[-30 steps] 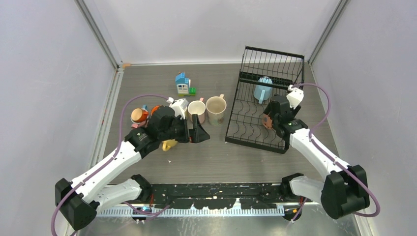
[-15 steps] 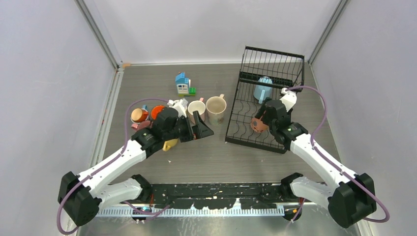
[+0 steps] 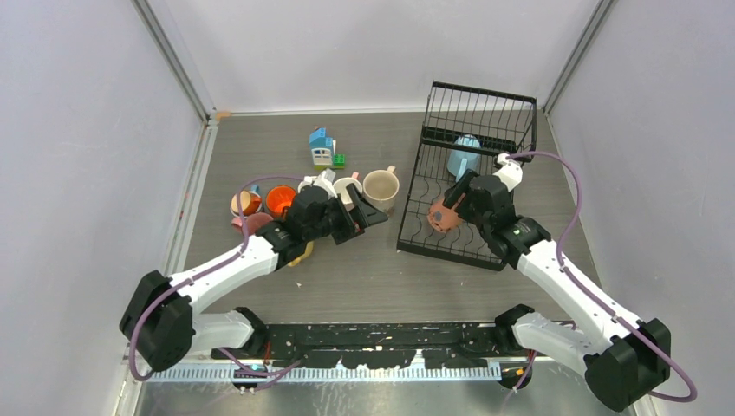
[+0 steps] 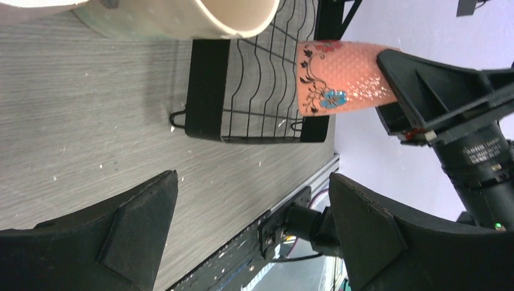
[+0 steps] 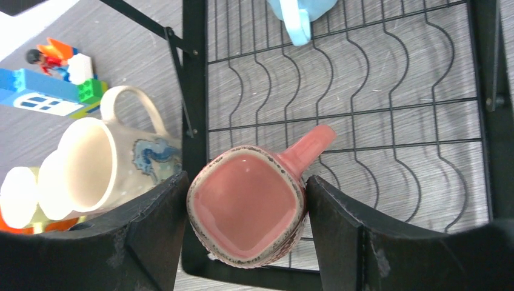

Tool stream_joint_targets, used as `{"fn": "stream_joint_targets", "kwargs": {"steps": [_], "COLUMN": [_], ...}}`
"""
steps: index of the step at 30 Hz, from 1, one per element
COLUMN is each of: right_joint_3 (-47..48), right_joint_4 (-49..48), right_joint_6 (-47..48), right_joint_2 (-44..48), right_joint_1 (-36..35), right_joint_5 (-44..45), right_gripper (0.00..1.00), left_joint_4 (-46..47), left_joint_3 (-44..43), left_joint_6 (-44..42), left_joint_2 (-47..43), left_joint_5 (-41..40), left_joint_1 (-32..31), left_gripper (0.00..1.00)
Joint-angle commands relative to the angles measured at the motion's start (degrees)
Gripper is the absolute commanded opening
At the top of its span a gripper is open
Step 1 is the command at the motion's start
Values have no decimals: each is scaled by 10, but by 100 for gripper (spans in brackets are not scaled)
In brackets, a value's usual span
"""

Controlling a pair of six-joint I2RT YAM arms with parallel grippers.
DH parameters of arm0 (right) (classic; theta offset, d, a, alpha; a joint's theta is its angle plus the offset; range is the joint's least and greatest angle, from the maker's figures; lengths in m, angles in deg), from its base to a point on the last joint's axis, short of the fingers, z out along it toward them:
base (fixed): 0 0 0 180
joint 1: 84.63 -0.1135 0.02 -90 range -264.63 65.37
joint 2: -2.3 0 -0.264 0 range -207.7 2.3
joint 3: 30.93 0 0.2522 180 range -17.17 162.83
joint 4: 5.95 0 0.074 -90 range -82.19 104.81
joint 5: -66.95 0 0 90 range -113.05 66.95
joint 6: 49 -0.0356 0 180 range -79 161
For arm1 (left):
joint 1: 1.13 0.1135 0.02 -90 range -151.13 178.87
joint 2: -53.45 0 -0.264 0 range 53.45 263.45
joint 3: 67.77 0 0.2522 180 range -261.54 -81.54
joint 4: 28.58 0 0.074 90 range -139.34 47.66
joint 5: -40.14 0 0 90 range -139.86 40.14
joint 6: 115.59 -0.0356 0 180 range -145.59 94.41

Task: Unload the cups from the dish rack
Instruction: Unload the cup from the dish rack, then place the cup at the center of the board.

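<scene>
The black wire dish rack [image 3: 503,111] stands at the right. A light blue cup [image 3: 463,157] lies in it. My right gripper [image 3: 454,206] is shut on a pink cup [image 3: 439,216] above the rack's front left part. In the right wrist view the pink cup [image 5: 245,206] sits with its base to the camera between both fingers [image 5: 151,236], its handle pointing up and right over the rack wires [image 5: 388,91]. My left gripper [image 3: 362,217] is open and empty beside two cream cups [image 3: 381,185]. The left wrist view looks across the table at the pink cup [image 4: 342,85].
Orange [image 3: 280,201], tan [image 3: 244,204], pink [image 3: 251,224] and yellow [image 3: 300,254] cups cluster at the left under my left arm. A toy block house [image 3: 322,147] stands behind them. A cream cup with a blue pattern [image 5: 103,160] lies just left of the rack's edge.
My right gripper has carried the pink cup left and up toward the rack's front left edge. My left arm has swung right and forward toward the cream cups, still open.
</scene>
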State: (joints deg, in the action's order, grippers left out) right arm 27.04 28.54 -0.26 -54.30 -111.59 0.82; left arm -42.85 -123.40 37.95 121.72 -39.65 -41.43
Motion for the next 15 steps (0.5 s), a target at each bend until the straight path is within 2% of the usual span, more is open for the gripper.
{"fn": "stream_joint_targets", "kwargs": {"steps": [1, 10, 15], "right_joint_3": [58, 110, 122], "right_joint_4": [-28, -14, -33], "right_joint_6": [-43, -94, -128], "right_joint_2": [21, 23, 14], "right_joint_1": [-4, -5, -6], "right_joint_5": [-35, -115, -162], "right_gripper": [12, 11, 11], "left_joint_4": [100, 194, 235], "left_joint_3": [-4, -26, -37], "left_joint_6": [45, 102, 138], "left_joint_2": [28, 91, 94], "left_joint_5": [-33, -29, -29], "left_joint_1": [-8, -16, -16], "left_gripper": [95, 93, 91]}}
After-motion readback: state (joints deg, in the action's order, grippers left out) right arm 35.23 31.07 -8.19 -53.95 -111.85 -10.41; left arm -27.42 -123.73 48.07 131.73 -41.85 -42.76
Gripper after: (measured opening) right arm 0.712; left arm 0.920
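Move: The right hand already holds the flowered cup near its base, mouth away from the fingers. The waiting left gripper lies about 20 cm to that hand's left and 6 cm back, roughly level in height. From the right hand the rack's left rail is some 12 cm left and 15 cm below, about level fore and aft; the blue cup is about 17 cm ahead, 2 cm right, 11 cm below. From the left hand the flowered cup is about 19 cm right, 4 cm ahead, slightly lower; the beige mug is 12 cm ahead, hardly to the right, 12 cm below. Keeping its pinch on the flowered cup, the right hand lifts it about 6 cm while carrying it 4–5 cm left towards the left gripper, rolling some 15 degrees so the cup's mouth swings towards that gripper. The left hand, still wide open and touching nothing, comes about 5 cm right and forward to meet the cup. ##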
